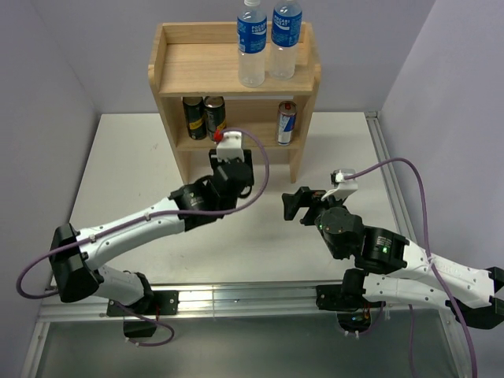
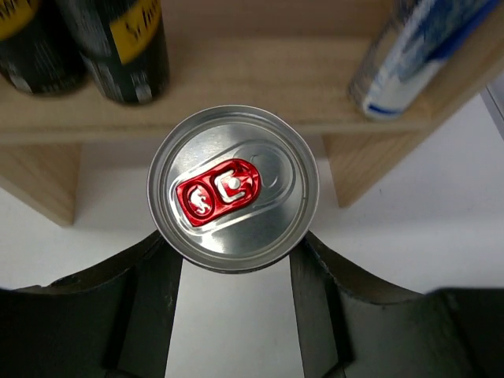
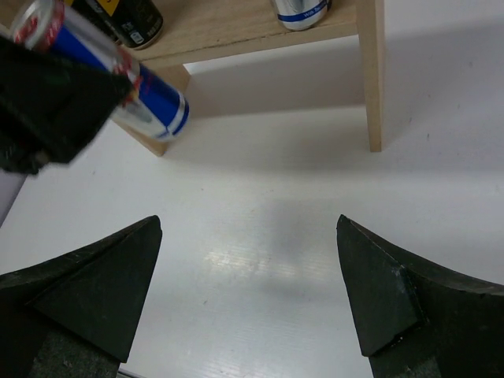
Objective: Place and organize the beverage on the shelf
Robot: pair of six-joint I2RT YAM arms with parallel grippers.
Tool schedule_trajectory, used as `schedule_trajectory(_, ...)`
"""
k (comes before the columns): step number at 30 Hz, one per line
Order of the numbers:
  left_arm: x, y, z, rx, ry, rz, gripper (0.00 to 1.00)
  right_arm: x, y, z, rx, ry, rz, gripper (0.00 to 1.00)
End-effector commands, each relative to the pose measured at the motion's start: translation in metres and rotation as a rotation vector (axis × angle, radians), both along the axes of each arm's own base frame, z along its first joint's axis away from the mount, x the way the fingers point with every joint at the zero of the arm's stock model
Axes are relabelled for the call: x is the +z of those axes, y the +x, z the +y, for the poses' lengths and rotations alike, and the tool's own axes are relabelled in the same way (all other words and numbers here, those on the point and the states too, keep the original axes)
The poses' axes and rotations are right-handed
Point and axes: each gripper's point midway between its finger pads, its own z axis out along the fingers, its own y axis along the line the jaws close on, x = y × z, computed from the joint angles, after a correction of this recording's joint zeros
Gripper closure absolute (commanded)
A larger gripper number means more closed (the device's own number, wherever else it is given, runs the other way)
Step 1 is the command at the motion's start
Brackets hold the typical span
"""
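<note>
My left gripper (image 1: 227,153) (image 2: 234,248) is shut on a blue-and-silver can (image 2: 233,187) with a red pull tab (image 1: 218,135), held just in front of the shelf's lower tier. The same can (image 3: 153,98) shows tilted at the top left of the right wrist view. The wooden shelf (image 1: 201,67) (image 2: 260,79) stands at the back. It carries two water bottles (image 1: 268,39) on top, and on the lower board two dark cans (image 1: 203,116) and one blue-and-silver can (image 1: 287,122). My right gripper (image 1: 293,205) (image 3: 248,228) hangs open over bare table, right of the shelf's front.
The shelf's front right leg (image 3: 375,79) stands on the white table (image 1: 126,165). A metal rail (image 1: 236,298) runs along the near edge by the arm bases. Purple cables (image 1: 260,169) loop off both wrists.
</note>
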Motion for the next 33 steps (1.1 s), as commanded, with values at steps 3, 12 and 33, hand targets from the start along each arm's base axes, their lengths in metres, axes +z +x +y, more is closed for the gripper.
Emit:
schedule_trajectory(3, 0.071, 0.049, -0.017, -0.048, -0.025, -0.141, 1.0, -0.001, 0.004, -0.009, -0.052, 0.009, -0.014, 0.01)
schedule_trajectory(12, 0.092, 0.082, -0.053, -0.099, 0.007, -0.167, 1.0, -0.002, 0.007, -0.01, -0.065, -0.003, -0.016, 0.01)
schedule_trajectory(33, 0.086, 0.12, -0.06, -0.091, 0.026, -0.188, 1.0, -0.012, 0.009, -0.005, -0.059, -0.022, -0.006, 0.01)
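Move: Ahead of the left hand, which already holds a blue-and-silver can upright, the free place on the middle shelf lies about 13 cm forward and 7 cm right, roughly level. The standing blue-and-silver can is just right of that place, some 14 cm ahead and 13 cm right of the hand. The nearer dark can is about 13 cm ahead and 5 cm left, its twin 10 cm left. From the right hand, the place is some 21 cm ahead and 12 cm left. Carrying the gripped can towards the free place on the middle shelf, the left hand drives forward about 11 cm in all. It starts with a fast rise of some 4 cm, then swings 6 cm right towards the standing blue-and-silver can, sinking slightly, and finishes with a slower forward creep. The wrist turns a few degrees clockwise; the fingers keep their hold. ##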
